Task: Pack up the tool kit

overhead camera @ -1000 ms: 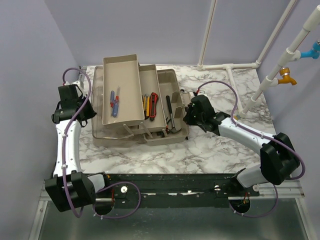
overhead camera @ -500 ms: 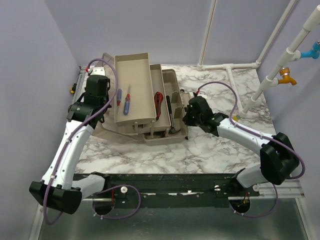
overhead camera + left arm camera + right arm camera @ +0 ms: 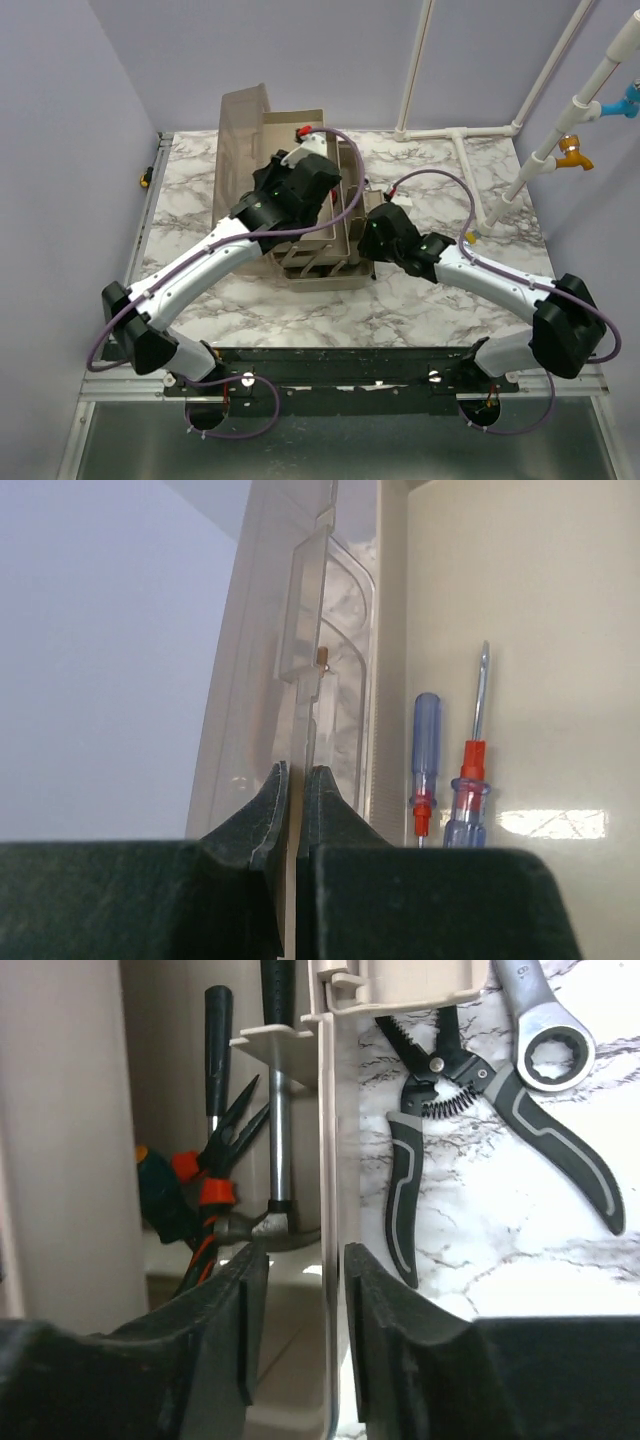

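The toolbox (image 3: 312,276) sits mid-table with its smoky lid (image 3: 243,118) standing up at the back left. My left gripper (image 3: 297,772) reaches over the box (image 3: 305,185) and is shut on the lid's thin translucent edge (image 3: 300,670). Beside it, two screwdrivers (image 3: 468,780) lie in a beige tray (image 3: 540,630). My right gripper (image 3: 305,1252) is open at the box's right side (image 3: 368,232), with the box wall (image 3: 332,1140) between its fingers and a gap on the left. A hammer (image 3: 278,1110) and orange-collared pliers (image 3: 215,1165) lie inside. Black-grey pliers (image 3: 405,1180) and a wrench (image 3: 545,1035) lie on the marble outside.
White pipes (image 3: 455,132) run along the back right of the marble table (image 3: 460,190), with a blue and an orange valve (image 3: 575,150) at the far right. Purple walls close in on the left and back. The left arm's cable loops above the box, the right arm's to the right of it.
My left arm has swung from the table's left side across over the box, bringing the lid and trays up and rightward. The right gripper has opened off the box wall.
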Tool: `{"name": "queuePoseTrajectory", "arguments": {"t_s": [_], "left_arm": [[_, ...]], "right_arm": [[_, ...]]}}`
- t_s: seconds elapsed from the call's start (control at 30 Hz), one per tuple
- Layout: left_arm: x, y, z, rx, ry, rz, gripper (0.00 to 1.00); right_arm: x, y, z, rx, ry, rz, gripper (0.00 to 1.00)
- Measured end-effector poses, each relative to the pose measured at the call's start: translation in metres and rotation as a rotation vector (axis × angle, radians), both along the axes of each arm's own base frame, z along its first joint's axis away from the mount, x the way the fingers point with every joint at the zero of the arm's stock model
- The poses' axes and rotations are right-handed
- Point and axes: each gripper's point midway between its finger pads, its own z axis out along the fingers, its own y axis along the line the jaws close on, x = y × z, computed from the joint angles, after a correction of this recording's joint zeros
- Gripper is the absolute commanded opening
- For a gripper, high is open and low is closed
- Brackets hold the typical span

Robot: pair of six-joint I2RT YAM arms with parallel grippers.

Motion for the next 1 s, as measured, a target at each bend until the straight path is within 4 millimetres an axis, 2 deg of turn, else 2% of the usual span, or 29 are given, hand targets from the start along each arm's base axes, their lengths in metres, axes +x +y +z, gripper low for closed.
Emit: {"name": "queuePoseTrajectory", "arguments": {"t_s": [0.07, 0.1, 0.2, 0.33, 0.37, 0.4, 0.47, 0.57, 0.63, 0.7, 0.77, 0.83, 0.93, 1.0], "left_arm": [[0.003, -0.017, -0.001, 0.063, -0.004, -0.010, 0.00], [0.005, -0.024, 0.000, 0.094, -0.009, -0.009, 0.00], [0.010, -0.044, -0.002, 0.197, -0.023, 0.002, 0.00], [0.013, -0.072, -0.009, 0.272, -0.028, -0.010, 0.01], [0.013, -0.081, -0.011, 0.278, -0.033, -0.018, 0.03], [0.013, -0.088, -0.011, 0.281, -0.035, -0.027, 0.09], [0.013, -0.111, -0.013, 0.271, -0.039, -0.055, 0.38], [0.016, -0.156, -0.026, 0.198, -0.034, -0.115, 0.75], [0.017, -0.189, -0.041, 0.129, -0.014, -0.174, 0.86], [0.015, -0.207, -0.054, 0.071, 0.013, -0.217, 0.90], [0.008, -0.232, -0.067, -0.038, 0.063, -0.304, 0.92], [0.002, -0.250, -0.069, -0.139, 0.097, -0.373, 0.92], [-0.008, -0.271, -0.055, -0.341, 0.135, -0.495, 0.92], [-0.017, -0.279, -0.028, -0.491, 0.139, -0.579, 0.92]], "right_arm": [[-0.004, -0.004, 0.009, 0.008, -0.010, -0.023, 0.64], [-0.006, -0.008, 0.017, 0.012, -0.024, -0.037, 0.67], [-0.007, -0.023, 0.048, 0.045, -0.092, -0.114, 0.68], [-0.010, -0.058, 0.100, 0.114, -0.231, -0.251, 0.67], [-0.012, -0.068, 0.112, 0.131, -0.268, -0.288, 0.67], [-0.015, -0.079, 0.122, 0.142, -0.299, -0.322, 0.66], [-0.022, -0.100, 0.136, 0.156, -0.350, -0.389, 0.66], [-0.033, -0.129, 0.143, 0.152, -0.396, -0.473, 0.67], [-0.042, -0.147, 0.143, 0.144, -0.417, -0.518, 0.67], [-0.051, -0.164, 0.146, 0.148, -0.445, -0.562, 0.71], [-0.058, -0.179, 0.152, 0.160, -0.477, -0.603, 0.72], [-0.065, -0.192, 0.159, 0.174, -0.510, -0.639, 0.72], [-0.069, -0.201, 0.165, 0.182, -0.536, -0.664, 0.71], [-0.068, -0.199, 0.163, 0.163, -0.534, -0.647, 0.71]]}}
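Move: The left hand has the raised lid's free edge in its fingers; the toolbox's right rim, where the lid must come down, lies about 23 cm to its right, some 2 cm farther out and 20 cm lower. The screwdrivers in the top tray lie roughly 5 cm ahead, 6 cm right and 12 cm below. The right hand straddles that same rim; the latch is about 9 cm ahead and 3 cm right, the pliers 5 cm ahead, 6 cm right and 9 cm lower. Still pinching the lid's edge, the left hand swings it to the right, lets go after some 12 cm and opens wide, carrying on over the box to just past its right side, nearly 30 cm in all. It dips, then rises a little as the wrist turns clockwise. The right hand opens further, comes free of the rim and draws off right and up, slightly back. ##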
